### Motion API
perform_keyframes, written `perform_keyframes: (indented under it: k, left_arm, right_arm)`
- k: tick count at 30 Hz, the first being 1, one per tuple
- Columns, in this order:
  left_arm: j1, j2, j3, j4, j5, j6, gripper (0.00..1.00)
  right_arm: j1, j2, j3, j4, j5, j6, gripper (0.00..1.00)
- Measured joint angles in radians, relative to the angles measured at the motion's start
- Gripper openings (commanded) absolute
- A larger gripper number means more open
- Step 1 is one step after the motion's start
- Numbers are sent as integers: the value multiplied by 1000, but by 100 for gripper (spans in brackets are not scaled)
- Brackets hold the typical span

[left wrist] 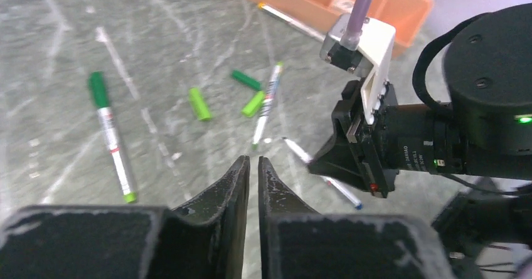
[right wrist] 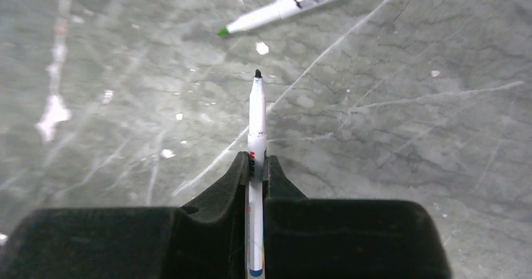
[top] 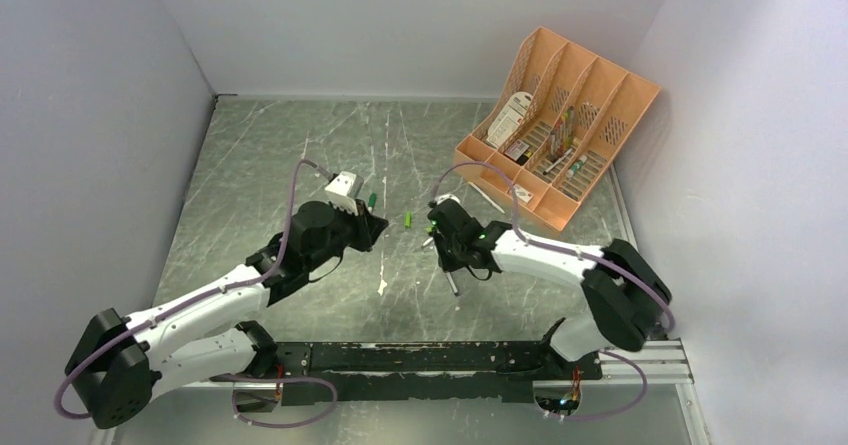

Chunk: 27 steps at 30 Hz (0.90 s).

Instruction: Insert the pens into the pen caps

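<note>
My right gripper point(right wrist: 257, 163) is shut on a white pen point(right wrist: 256, 116) that lies lengthwise between the jaws, its dark tip pointing forward just above the table. In the top view this gripper point(top: 441, 248) is at table centre, with the pen's tail point(top: 451, 281) sticking out towards the bases. A second pen point(left wrist: 266, 106) with a green tip lies loose beside two bright green pen caps point(left wrist: 200, 103) point(left wrist: 253, 103). Beside them is a darker green cap point(left wrist: 246, 79). A capped pen point(left wrist: 113, 142) lies further left. My left gripper point(left wrist: 253, 161) is shut but for a thin slit, holding nothing.
An orange organizer point(top: 560, 125) with mixed stationery stands at the back right. Another thin white pen point(top: 488, 198) lies on the table just in front of it. The two grippers face each other closely at mid-table. Grey walls close in the left, back and right.
</note>
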Motion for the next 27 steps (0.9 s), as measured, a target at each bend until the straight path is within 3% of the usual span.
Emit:
perform_keyframes:
  k: [3, 5, 7, 12, 18, 27]
  left_arm:
    - [27, 25, -27, 122, 132, -26, 44]
    - [38, 46, -75, 255, 226, -60, 62]
    - [42, 80, -135, 400, 309, -112, 69]
    - [42, 194, -227, 735, 457, -243, 70]
    - [43, 275, -249, 1064, 541, -351, 69]
    - [43, 370, -227, 1231, 571, -388, 67]
  right_arm:
    - [0, -111, -7, 7, 3, 12, 0]
    - [0, -195, -15, 49, 14, 24, 0]
    - [0, -295, -41, 132, 29, 41, 0]
    - [0, -490, -144, 378, 22, 71, 0]
    - [0, -520, -131, 523, -27, 69, 0]
    - [0, -520, -123, 600, -107, 72, 0]
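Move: The white pen, already pinched in my right fingers just above the table, lies about 13 cm to the right of my empty left hand, 4 cm back and 15 cm below. A capped green pen is 6 cm ahead of the left hand and 3 cm to its left; a lone light green cap, 6 ahead and 5 to the right, both some 17 below. From my right hand, the left gripper is 12 cm left, 3 ahead and 15 up; a loose green-tipped pen lies 6 cm straight ahead. I lift the pen steeply in my right hand, about 24 cm up and some 5 cm left towards my left gripper, tilting the fingers upward and rolling their left side up while keeping the pinch. Meanwhile my left hand goes right, back and up, 6 to 7 cm each way, opening wide, turning clockwise and rolling left side down to face the pen's blue end. ##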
